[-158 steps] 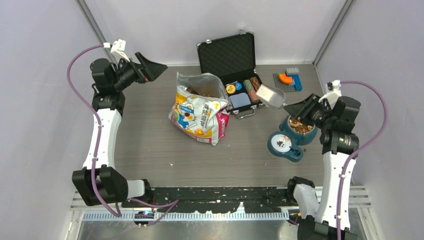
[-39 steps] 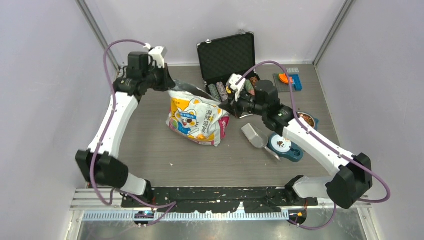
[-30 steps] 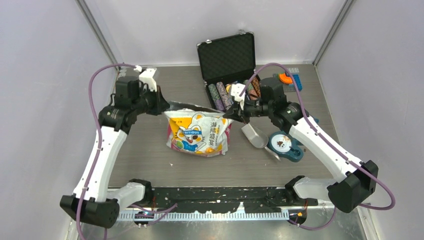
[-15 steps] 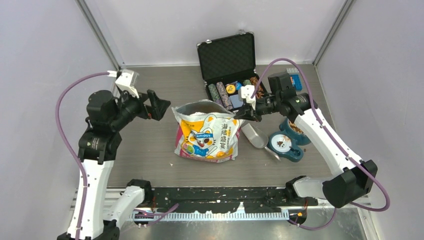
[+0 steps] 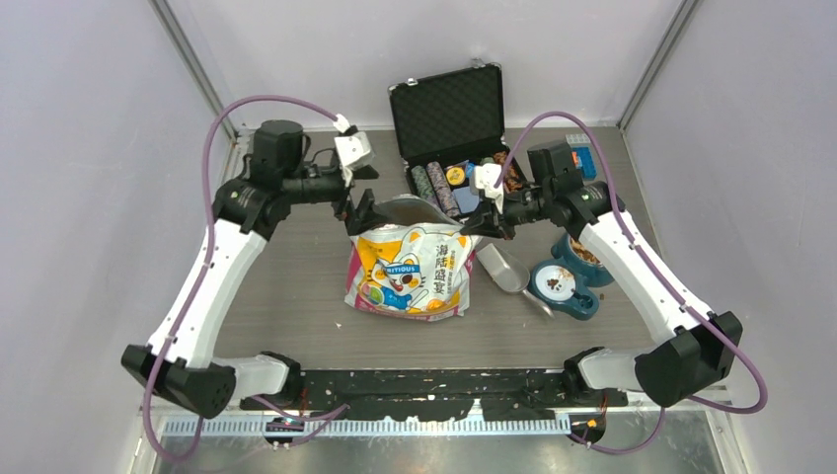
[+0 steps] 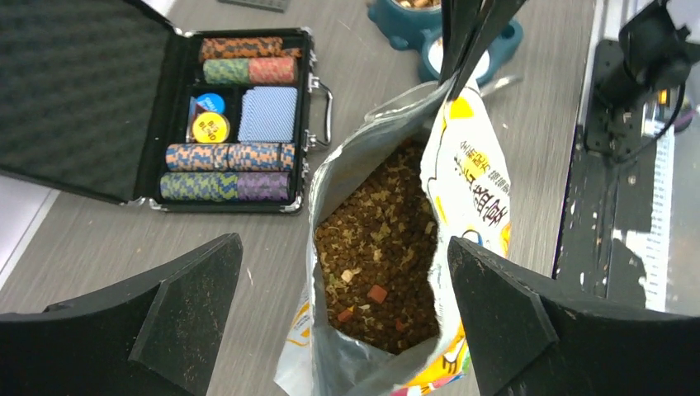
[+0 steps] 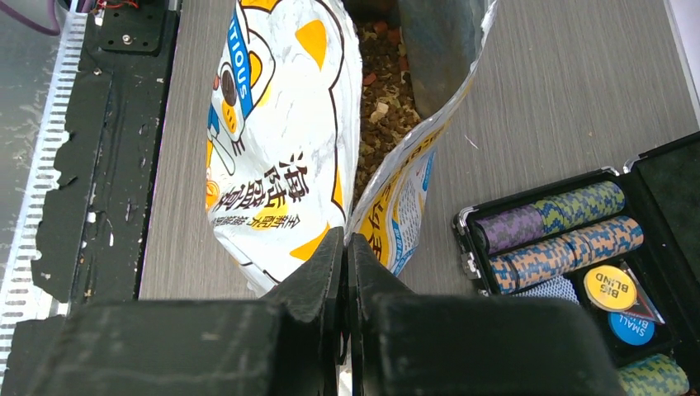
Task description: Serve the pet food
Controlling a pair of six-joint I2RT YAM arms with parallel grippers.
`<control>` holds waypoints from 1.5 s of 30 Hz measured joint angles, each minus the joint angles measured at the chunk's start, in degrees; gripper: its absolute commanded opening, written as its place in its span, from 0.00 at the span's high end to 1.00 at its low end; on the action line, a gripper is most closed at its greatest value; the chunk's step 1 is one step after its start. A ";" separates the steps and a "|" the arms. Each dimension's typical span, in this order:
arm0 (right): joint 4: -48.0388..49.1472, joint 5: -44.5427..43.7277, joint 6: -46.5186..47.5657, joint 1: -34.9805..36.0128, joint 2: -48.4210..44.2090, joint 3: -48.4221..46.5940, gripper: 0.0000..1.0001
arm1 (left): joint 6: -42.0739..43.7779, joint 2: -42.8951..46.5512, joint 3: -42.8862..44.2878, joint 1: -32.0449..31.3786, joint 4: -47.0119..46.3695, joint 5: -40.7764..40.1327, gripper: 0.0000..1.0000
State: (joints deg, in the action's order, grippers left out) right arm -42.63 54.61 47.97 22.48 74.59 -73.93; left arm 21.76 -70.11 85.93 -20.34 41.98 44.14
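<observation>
The cartoon-cat bag (image 5: 410, 276) stands upright mid-table with its mouth open. Brown pet food (image 6: 380, 256) with a few red bits fills it, seen also in the right wrist view (image 7: 376, 107). My left gripper (image 5: 357, 193) hovers open at the mouth's left end, its fingers (image 6: 190, 305) spread wide to either side of the opening and touching nothing. My right gripper (image 5: 472, 225) is shut on the bag's right top edge (image 7: 388, 198), pinching the foil there (image 7: 345, 235). More pet food lies in the teal bowl (image 5: 592, 252).
A clear scoop (image 5: 503, 267) lies on the table right of the bag, beside the teal double dish (image 5: 563, 286). An open black case (image 5: 449, 118) of poker chips stands behind the bag. Orange and blue blocks (image 5: 572, 155) sit at the back right.
The bag went from slumped to upright. My left gripper let go of its left rim, opened, swung out left, then came back over the mouth. My right gripper kept its hold.
</observation>
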 measured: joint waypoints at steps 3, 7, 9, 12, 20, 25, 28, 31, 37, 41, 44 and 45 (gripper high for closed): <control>0.48 -0.11 -1.38 0.00 0.04 0.00 0.95 | 4.20 -4.17 1.73 -1.11 2.45 1.84 0.01; 0.85 -0.37 -2.80 0.00 0.04 0.00 0.95 | 8.66 -10.47 6.97 -3.34 6.54 2.29 0.01; 1.05 -0.63 -3.39 0.00 0.02 0.00 0.95 | 10.51 -13.16 8.50 -4.24 8.59 2.93 0.01; 2.34 -1.51 -5.29 0.02 -0.42 0.57 0.95 | 12.00 -15.82 8.76 -4.81 10.32 4.79 0.01; 8.26 -2.78 -11.91 0.00 -1.73 3.28 0.95 | 12.15 -23.45 16.52 -8.15 14.21 8.28 0.01; 16.98 -5.92 -19.80 0.02 -4.70 8.37 0.95 | 13.49 -28.41 22.91 -12.72 17.57 6.16 0.01; 23.41 -9.01 -25.29 0.07 -7.63 12.90 0.95 | 15.06 -29.29 22.97 -14.36 19.45 4.81 0.01; 28.81 -12.07 -30.67 0.07 -9.99 16.65 0.95 | 16.02 -29.31 22.62 -14.88 20.24 4.04 0.07; 38.75 -14.14 -39.04 -0.98 -13.11 23.19 0.95 | 17.33 -29.31 21.38 -14.80 22.05 1.22 0.28; 39.50 -12.92 -40.92 -1.66 -14.10 24.15 0.95 | 17.75 -29.31 19.47 -14.80 23.08 -0.11 0.59; 39.58 -10.78 -40.59 -2.36 -15.02 24.94 0.95 | 17.44 -29.03 18.05 -14.80 22.32 -0.63 0.80; 39.47 -9.90 -40.15 -2.56 -15.41 25.16 0.95 | 17.22 -28.68 17.55 -14.80 21.73 -0.68 0.86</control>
State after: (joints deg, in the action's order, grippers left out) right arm -3.16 44.71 7.81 19.92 59.18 -48.77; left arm 38.98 -98.78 103.48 -35.14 63.70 43.46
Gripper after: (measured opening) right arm 0.085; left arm 0.335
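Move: The pet food bag's open mouth has its middle roughly 8 cm to the right of the open left hand, 1 cm back and 11 cm below. From the right hand, which already pinches the mouth's right corner, that middle is some 9 cm left and 1 cm ahead, about level. The chip case lies about 18 cm right and 11 cm ahead of the left hand, 32 cm lower; the scoop is on the table, 9 cm right and 5 cm back of the right hand, 25 cm lower. The bag's gaping rim is taken between the left fingers: the left hand comes down about 11 cm and some 9 cm right towards the right hand, turning some 25 degrees clockwise, then starts closing over both sides of the mouth during the last of the descent. The right hand keeps its pinch on the corner and swings clockwise a similar amount, nearly in place. ##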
